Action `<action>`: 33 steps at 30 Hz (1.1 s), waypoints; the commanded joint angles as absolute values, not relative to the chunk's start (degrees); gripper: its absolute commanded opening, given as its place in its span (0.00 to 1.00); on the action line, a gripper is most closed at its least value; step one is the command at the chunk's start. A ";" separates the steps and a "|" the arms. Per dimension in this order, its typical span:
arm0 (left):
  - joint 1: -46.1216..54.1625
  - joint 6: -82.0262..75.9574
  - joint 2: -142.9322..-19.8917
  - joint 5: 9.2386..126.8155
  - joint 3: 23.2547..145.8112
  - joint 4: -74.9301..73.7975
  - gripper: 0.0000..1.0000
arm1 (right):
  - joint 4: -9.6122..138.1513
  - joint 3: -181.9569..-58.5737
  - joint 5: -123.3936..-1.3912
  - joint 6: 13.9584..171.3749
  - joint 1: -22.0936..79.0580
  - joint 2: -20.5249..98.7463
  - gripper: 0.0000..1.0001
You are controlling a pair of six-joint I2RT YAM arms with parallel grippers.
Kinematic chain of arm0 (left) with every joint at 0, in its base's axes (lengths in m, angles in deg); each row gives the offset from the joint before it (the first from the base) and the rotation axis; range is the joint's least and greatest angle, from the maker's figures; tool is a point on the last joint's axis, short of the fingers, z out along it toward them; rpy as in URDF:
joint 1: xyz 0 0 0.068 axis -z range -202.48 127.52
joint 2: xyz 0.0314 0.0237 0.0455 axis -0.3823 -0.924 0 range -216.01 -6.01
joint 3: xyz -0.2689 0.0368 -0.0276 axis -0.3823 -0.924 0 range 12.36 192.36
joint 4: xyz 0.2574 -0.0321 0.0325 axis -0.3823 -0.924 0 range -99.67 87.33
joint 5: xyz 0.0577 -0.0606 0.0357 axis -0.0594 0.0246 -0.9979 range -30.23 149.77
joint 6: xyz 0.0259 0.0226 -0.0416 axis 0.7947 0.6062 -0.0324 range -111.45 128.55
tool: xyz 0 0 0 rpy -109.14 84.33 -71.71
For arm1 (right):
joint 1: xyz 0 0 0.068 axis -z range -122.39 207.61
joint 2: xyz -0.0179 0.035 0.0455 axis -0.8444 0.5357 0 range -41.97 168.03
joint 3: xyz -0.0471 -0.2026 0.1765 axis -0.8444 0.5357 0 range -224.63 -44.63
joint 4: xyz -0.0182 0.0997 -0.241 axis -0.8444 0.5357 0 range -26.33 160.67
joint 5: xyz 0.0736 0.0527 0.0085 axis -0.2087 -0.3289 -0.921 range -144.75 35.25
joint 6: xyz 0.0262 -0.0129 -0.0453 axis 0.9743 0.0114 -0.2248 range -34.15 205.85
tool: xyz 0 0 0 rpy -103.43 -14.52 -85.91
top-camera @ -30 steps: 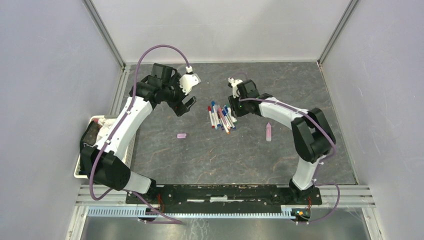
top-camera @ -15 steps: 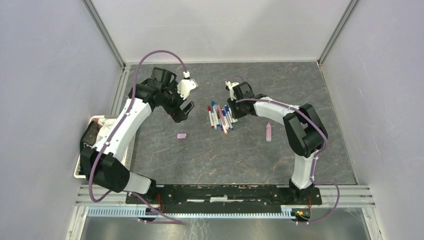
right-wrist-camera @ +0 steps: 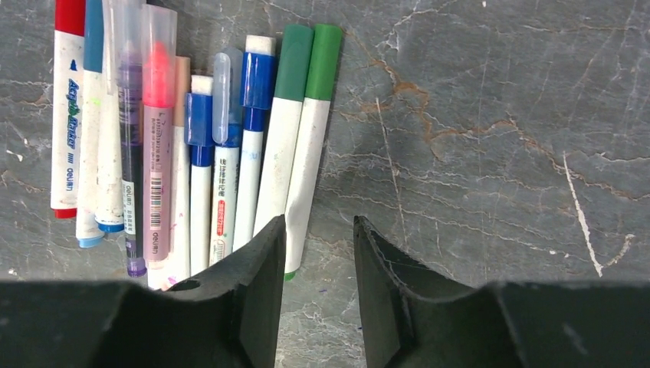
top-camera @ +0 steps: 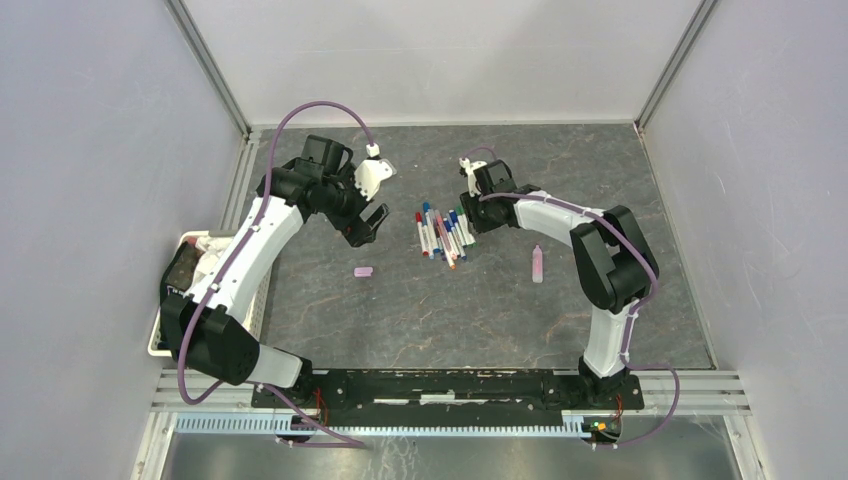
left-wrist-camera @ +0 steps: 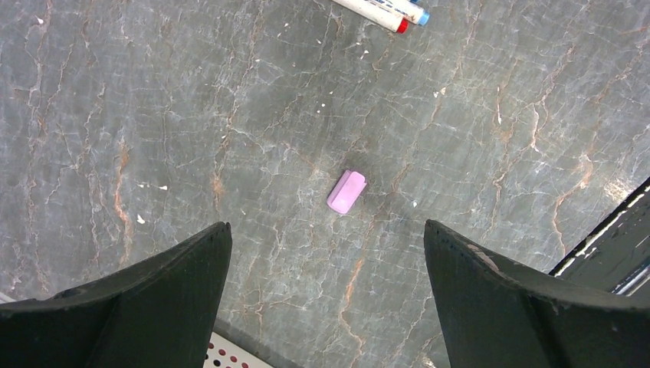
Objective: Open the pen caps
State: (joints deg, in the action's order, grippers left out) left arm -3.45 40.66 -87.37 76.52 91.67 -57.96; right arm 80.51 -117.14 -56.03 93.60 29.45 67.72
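Note:
Several pens (top-camera: 440, 232) lie side by side in a bundle at mid table, white barrels with red, blue, pink and green caps still on. In the right wrist view the bundle (right-wrist-camera: 192, 138) fills the upper left. My right gripper (right-wrist-camera: 318, 222) is narrowly open and empty at the bundle's right edge, and the tail of the outer green-capped pen (right-wrist-camera: 310, 146) lies just inside the gap by the left finger (right-wrist-camera: 264, 261). My left gripper (left-wrist-camera: 327, 225) is wide open and empty above a loose pink pen cap, which also shows in the top view (top-camera: 363, 271). A thicker pink pen (top-camera: 538, 263) lies apart, to the right.
A white perforated basket (top-camera: 165, 322) holding some items stands at the table's left edge beside my left arm. Grey walls enclose the table on three sides. A black rail (top-camera: 450, 385) runs along the near edge by the arm bases.
My left gripper has moved slightly towards the pink pen cap. My right gripper has shifted closer to the right edge of the pen bundle. The pens have not moved.

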 commanded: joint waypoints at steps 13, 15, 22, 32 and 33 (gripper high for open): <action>-3.51 37.96 -86.13 78.09 92.96 -58.58 1.00 | 79.73 -118.03 -55.12 95.03 29.05 69.36 0.32; -3.54 37.98 -85.97 78.13 92.84 -58.61 1.00 | 80.08 -118.20 -53.32 94.84 29.10 69.67 0.31; -3.52 37.86 -85.74 78.43 92.85 -58.62 1.00 | 81.00 -118.95 -48.30 94.29 27.03 70.67 0.37; -3.51 37.94 -85.49 78.80 92.40 -58.62 1.00 | 80.73 -116.78 -45.18 93.94 27.41 68.54 0.11; -3.50 38.03 -85.51 79.10 92.24 -58.58 1.00 | 80.11 -116.50 -46.63 93.99 27.97 67.93 0.07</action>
State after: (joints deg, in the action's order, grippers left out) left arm -3.45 39.81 -87.37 76.85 91.67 -58.33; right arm 80.67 -117.64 -46.76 94.34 26.21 70.15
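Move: Just ahead of the right hand lies the outermost green-capped pen, its middle about 3 cm forward, 2 cm left and 2 cm below. Against that pen's left side lies the second green pen, some 3 cm left of the hand and 2 cm forward; the pink pen in the row is about 7 cm left and 1 cm forward. The uncapped pink barrel lies roughly 12 cm right and 6 cm back. From the left hand, the outermost green pen is about 11 cm forward, 18 cm right and 18 cm below. Sinking about 1.5 cm over the rear of the outermost green pen, the right hand first edges under a centimetre left and comes back right, its fingers opening a touch. As it goes down, the wrist rolls some 5 to 10 degrees, left side dropping, and the fingers then shut, one on each side of the white barrel, pinching it near the end away from the cap. ##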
